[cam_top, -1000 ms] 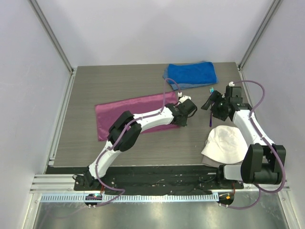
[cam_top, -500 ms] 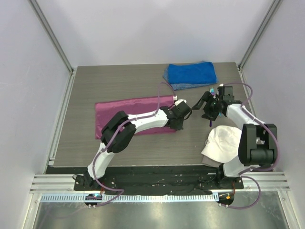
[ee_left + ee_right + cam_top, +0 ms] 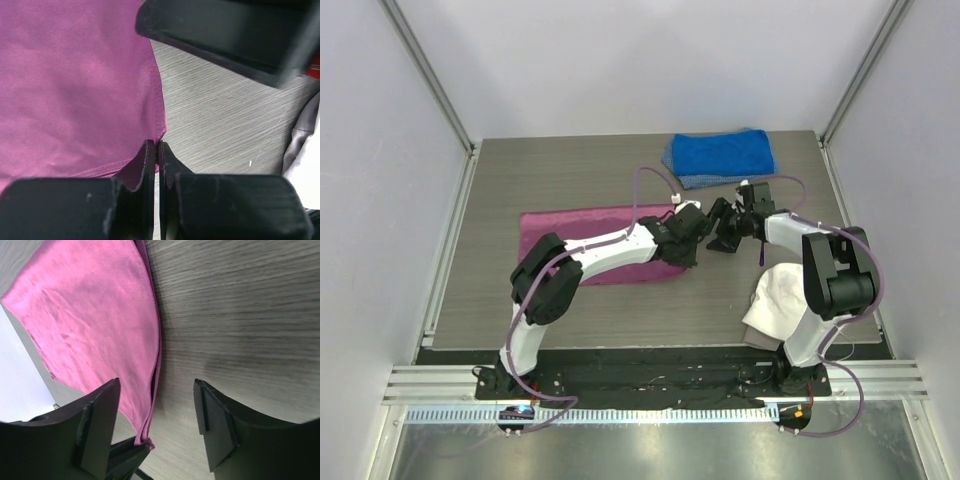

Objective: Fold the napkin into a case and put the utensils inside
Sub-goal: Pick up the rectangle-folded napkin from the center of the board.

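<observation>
The magenta napkin [image 3: 580,240] lies flat on the table, folded to a wide strip. My left gripper [image 3: 686,252] is at its near right corner. In the left wrist view its jaws [image 3: 158,147] are pressed together on that corner of the napkin [image 3: 75,75]. My right gripper [image 3: 713,234] hovers open just right of the same edge. In the right wrist view the open right gripper [image 3: 155,415] straddles the napkin's edge [image 3: 152,390], and the left gripper's tip [image 3: 122,460] pinches the corner below. A thin dark utensil handle [image 3: 761,250] shows beside the right arm; the rest is hidden.
A thick blue towel [image 3: 720,155] lies at the back of the table. A white cloth [image 3: 790,300] is bunched at the near right, by the right arm's base. Grey walls close the table in on three sides.
The left gripper has shut on the napkin's corner. The right arm has swung left from the utensils to the napkin's right edge, and its jaws have narrowed slightly.
</observation>
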Available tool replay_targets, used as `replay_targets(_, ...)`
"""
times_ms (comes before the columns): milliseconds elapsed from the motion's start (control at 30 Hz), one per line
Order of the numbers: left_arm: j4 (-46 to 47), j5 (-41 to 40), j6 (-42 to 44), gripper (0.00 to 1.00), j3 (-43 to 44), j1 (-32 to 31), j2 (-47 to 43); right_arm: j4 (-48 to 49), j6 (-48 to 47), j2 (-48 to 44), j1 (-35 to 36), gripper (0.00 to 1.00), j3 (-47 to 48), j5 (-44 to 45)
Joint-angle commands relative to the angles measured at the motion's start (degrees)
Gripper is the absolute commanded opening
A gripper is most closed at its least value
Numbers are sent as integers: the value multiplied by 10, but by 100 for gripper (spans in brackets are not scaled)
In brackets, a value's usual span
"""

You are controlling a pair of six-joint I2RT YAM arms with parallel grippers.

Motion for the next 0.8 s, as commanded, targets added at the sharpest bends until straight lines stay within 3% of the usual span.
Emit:
replay_targets(0,14,12,-9,4,-13,6,-40,42,14,23,7,66,21,-10)
replay_targets(300,23,25,-14,3,-21,10,-50,68,21,56,14,50,26,-22)
replay_targets(600,26,33,-16,3,-23,11,-60,85,21,76,22,43,26,-19)
replay_targets(767,31,43,-17,3,-26,12,-62,86,17,93,23,28,40,-14)
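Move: The folded napkin's right edge lies close ahead of the right hand, some 2 cm forward, 3 cm left and 3 cm lower. The blue cloth is about 18 cm ahead and 3 cm right of this hand, while the purple spoon is level with it, roughly 12 cm to its right. The left hand already pinches the napkin's near right corner off the board, with that stretch of edge about 7 cm ahead, 1 cm left and 4 cm below. The right hand sinks about 2.5 cm and eases some 2 cm left and a little forward, bringing its half-open fingers down astride the napkin's right edge beyond the left gripper and narrowing them to about half their starting gap, one finger on either side of the edge but not yet shut on it. The left hand keeps its closed pinch on the near right corner and lifts it slowly by about 1 cm, holding the edge up while the right fingers come in. ##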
